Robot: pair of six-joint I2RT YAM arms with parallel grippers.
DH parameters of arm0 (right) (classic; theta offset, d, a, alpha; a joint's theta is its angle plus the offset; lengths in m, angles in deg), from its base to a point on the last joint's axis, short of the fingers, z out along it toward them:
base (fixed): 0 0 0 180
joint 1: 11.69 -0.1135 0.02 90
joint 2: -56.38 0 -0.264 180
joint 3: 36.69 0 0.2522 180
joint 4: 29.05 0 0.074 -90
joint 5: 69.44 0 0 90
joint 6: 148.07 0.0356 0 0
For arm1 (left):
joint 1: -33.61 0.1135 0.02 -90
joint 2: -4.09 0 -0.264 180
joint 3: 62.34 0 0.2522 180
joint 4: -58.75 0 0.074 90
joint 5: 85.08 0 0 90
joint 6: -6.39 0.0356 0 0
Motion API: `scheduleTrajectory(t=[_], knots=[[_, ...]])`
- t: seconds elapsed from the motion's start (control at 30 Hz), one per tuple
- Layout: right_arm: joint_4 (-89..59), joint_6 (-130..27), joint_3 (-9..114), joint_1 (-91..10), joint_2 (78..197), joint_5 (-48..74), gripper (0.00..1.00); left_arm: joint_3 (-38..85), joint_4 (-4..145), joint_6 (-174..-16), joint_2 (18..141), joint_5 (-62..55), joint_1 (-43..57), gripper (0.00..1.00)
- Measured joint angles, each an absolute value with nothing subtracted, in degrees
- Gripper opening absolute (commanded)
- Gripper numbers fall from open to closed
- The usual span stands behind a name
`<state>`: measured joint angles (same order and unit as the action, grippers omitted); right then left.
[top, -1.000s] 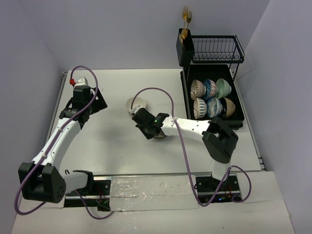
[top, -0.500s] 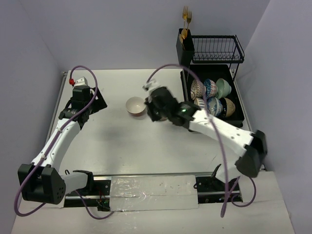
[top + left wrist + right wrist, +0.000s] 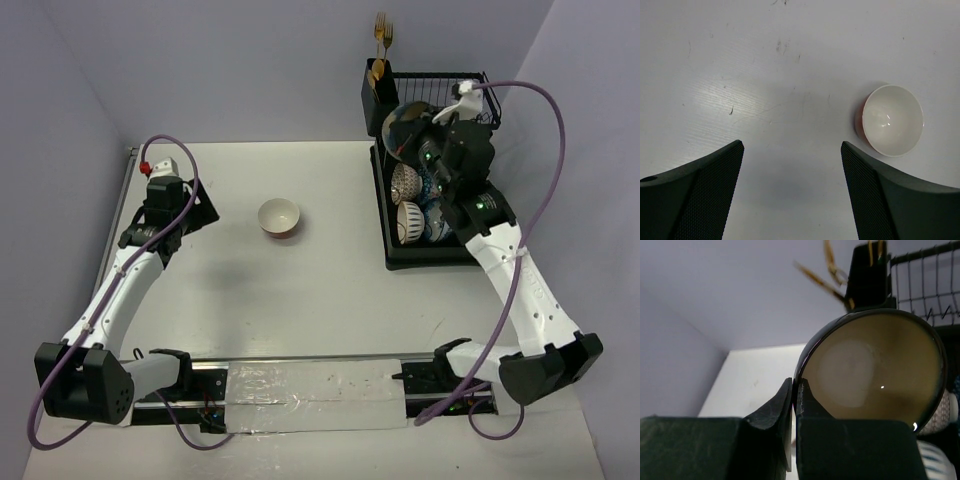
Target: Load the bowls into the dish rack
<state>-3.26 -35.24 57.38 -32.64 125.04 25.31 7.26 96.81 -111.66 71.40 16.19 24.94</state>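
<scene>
A tan dark-rimmed bowl (image 3: 404, 126) hangs tilted on its side above the black dish rack (image 3: 381, 205), and my right gripper (image 3: 424, 142) is shut on its rim. In the right wrist view the fingers pinch the bowl's (image 3: 875, 365) dark edge, one inside and one outside, gripper (image 3: 795, 385). Several patterned and green bowls (image 3: 408, 185) stand on edge in the rack. A white bowl with red outside (image 3: 279, 216) sits upright on the table. My left gripper (image 3: 197, 210) hovers open left of it; that bowl (image 3: 892, 120) lies beyond the right finger, gripper (image 3: 791, 145).
A black cutlery holder (image 3: 380, 95) with gold forks and a wire upper shelf (image 3: 445, 100) stand at the rack's back, close behind the held bowl. The right arm's cable loops over the rack. Grey walls border the table on three sides.
My right arm has lifted the tan bowl from the middle of the table and swung it right to above the rack. The left arm and white bowl have not moved.
</scene>
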Motion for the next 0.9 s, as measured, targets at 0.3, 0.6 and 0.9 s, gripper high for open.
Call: scheduleTrajectory(t=[0.3,0.6,0.9], knots=[[-26.5,-23.0,57.4,-19.5,133.7,20.8,0.0,6.9,96.8,-111.6,71.4,15.5,24.9,0.84],[-51.6,-13.9,59.3,-15.9,147.6,20.1,0.0,6.9,96.8,-111.2,71.5,15.3,24.9,0.84],[-65.6,-10.7,63.5,-15.0,160.7,20.7,0.0,6.9,96.8,-110.8,73.7,15.3,24.9,0.84]])
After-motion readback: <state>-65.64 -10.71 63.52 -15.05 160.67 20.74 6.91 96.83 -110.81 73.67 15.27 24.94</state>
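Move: Ahead and to the right of the right hand, which already holds the last stacked bowl by its rim, lies the dish rack's upper shelf: its middle is some 25 cm farther out, 13 cm to the right and 12 cm lower. The cutlery holder stands about 21 cm ahead, 2 cm right and 10 cm below; the loaded bowls lie about 10 cm ahead, 10 cm right and 37 cm down. From the left hand the shelf is roughly 27 cm ahead, 56 cm right and 12 cm higher. Carrying the pinched bowl towards the upper shelf, the right hand sweeps forward about 18 cm and also some 8 cm to the right, most of that early. It first climbs about 6 cm, then starts sinking late on. Meanwhile the wrist tips the fingers up by nearly 30 degrees and rolls the hand's left side up about as much; the fingers keep their shut hold. ##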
